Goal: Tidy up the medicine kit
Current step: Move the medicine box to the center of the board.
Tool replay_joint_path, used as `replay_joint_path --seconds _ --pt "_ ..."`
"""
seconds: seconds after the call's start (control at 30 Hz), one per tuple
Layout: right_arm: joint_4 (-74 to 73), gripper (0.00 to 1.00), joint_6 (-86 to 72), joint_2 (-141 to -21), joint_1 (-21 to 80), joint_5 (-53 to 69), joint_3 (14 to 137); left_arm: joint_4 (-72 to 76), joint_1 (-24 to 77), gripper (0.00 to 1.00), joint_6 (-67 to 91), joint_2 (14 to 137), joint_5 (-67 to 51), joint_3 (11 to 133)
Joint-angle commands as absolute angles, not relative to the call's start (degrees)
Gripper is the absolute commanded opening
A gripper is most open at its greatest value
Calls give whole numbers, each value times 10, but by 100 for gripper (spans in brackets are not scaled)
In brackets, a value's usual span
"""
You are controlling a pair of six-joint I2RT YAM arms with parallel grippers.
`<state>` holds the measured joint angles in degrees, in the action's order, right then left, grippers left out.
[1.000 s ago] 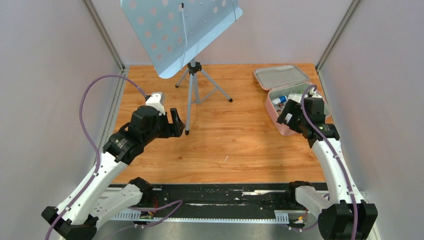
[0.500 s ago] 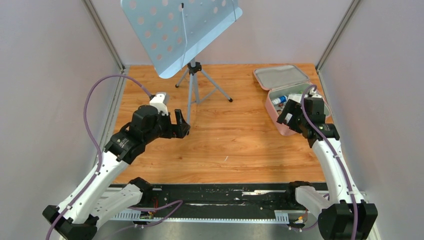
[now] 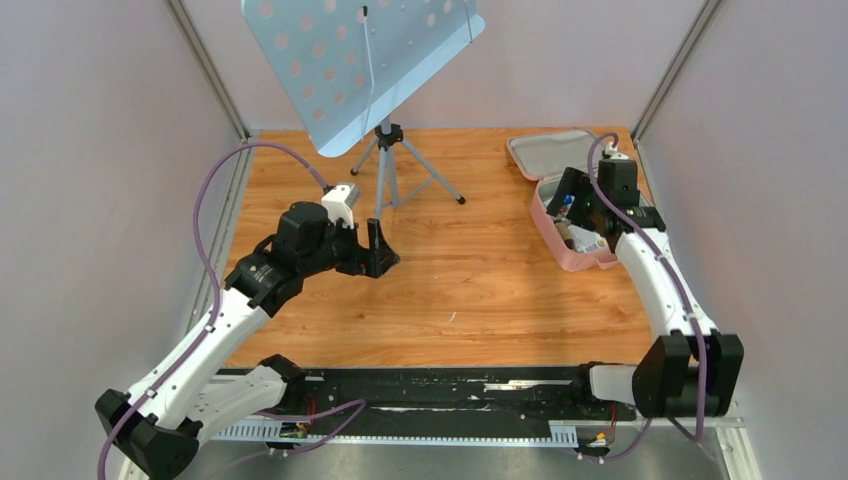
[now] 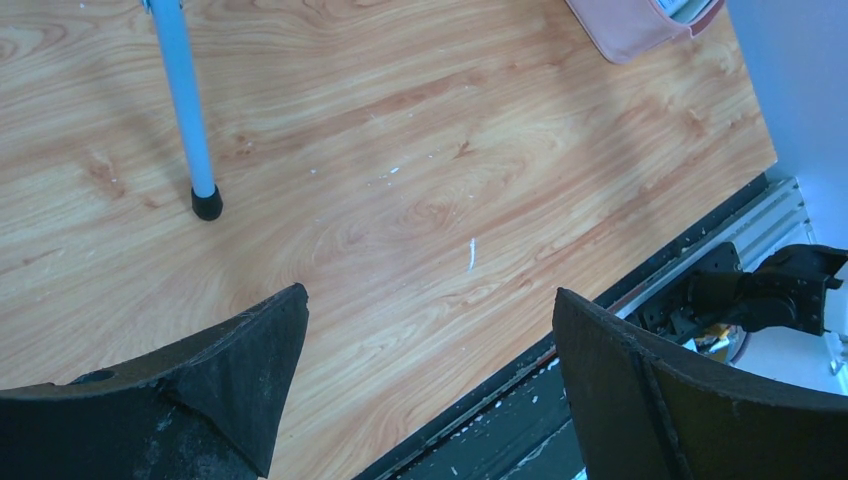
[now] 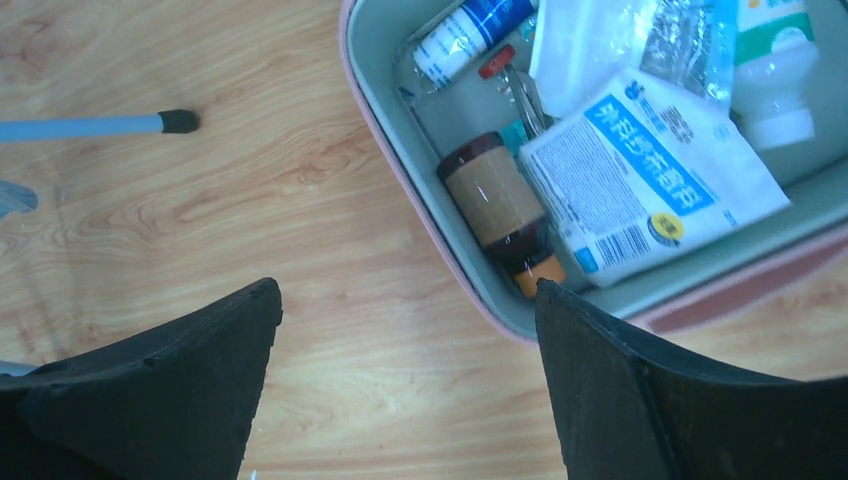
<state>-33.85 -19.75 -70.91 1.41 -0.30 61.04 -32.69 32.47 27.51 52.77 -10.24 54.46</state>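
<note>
The medicine kit (image 3: 578, 262), a pink zip case with grey lining, lies open at the back right with its lid (image 3: 548, 152) folded back. My right gripper (image 3: 572, 200) hangs open over the kit's left side. In the right wrist view the gripper (image 5: 405, 287) is empty above the wood beside the kit's wall (image 5: 372, 50). Inside lie a brown bottle (image 5: 495, 205), a blue-white packet (image 5: 645, 180), a white bottle (image 5: 775, 70) and a blue-white tube (image 5: 470, 30). My left gripper (image 3: 385, 255) (image 4: 430, 292) is open and empty over the bare wood, far left of the kit's corner (image 4: 635, 25).
A music stand with a perforated blue plate (image 3: 360, 60) stands on a tripod (image 3: 390, 170) at the back centre. One of its legs (image 4: 190, 110) ends just ahead of my left gripper. Grey walls close in both sides, and a black rail (image 3: 450, 395) runs along the near edge.
The right arm has reached toward the back and now hangs over the kit. The left arm has moved slightly right beside the stand's leg, its jaws opening wider.
</note>
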Motion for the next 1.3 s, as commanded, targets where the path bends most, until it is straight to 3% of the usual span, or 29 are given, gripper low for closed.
replay_joint_path --seconds 0.0,0.23,0.5,0.63,0.83,1.0,1.13,1.27 --pt "-289 94 -161 -790 13 19 654 -310 321 100 265 514 -105 554" --pt "-265 86 -167 -886 14 70 643 -320 321 100 265 503 -91 551" --pt "-264 70 -171 -863 31 107 601 -318 321 100 266 503 -91 545" --pt "-269 63 -171 -849 63 120 583 -315 321 100 267 505 -94 544" --pt "-285 60 -188 -840 146 110 575 -317 322 100 267 500 -91 540" --pt "-296 45 -207 -841 208 100 574 -324 322 100 266 496 -86 540" --pt "-302 43 -222 -836 240 96 568 -324 321 100 267 492 -85 537" --pt "-303 25 -233 -832 256 94 564 -325 321 100 266 492 -85 538"
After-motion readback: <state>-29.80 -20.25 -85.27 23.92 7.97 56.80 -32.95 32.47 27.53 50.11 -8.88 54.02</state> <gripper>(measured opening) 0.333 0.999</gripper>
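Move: The medicine box's near-side grip point, the middle of its left wall, is about 4 cm left, 1 cm ahead and 9 cm below the right hand; the box's middle lies some 5 cm right, 2 cm ahead and 12 cm down. Inside that wall, the brown bottle is almost straight below the hand, while the open lid lies about 15 cm ahead and 1 cm left. From the left hand, the box is roughly 13 cm ahead, 41 cm right and 17 cm lower. The medicine box's left wall is straddled by the right hand's fingers, one inside and one outside, after the open hand dips about 9 cm while reaching slightly forward. The hand then drags the box left, some 13 cm of hand travel, and back about 8 cm, swinging roughly 25 degrees counter-clockwise as the fingers narrow around the wall to about a third open. ##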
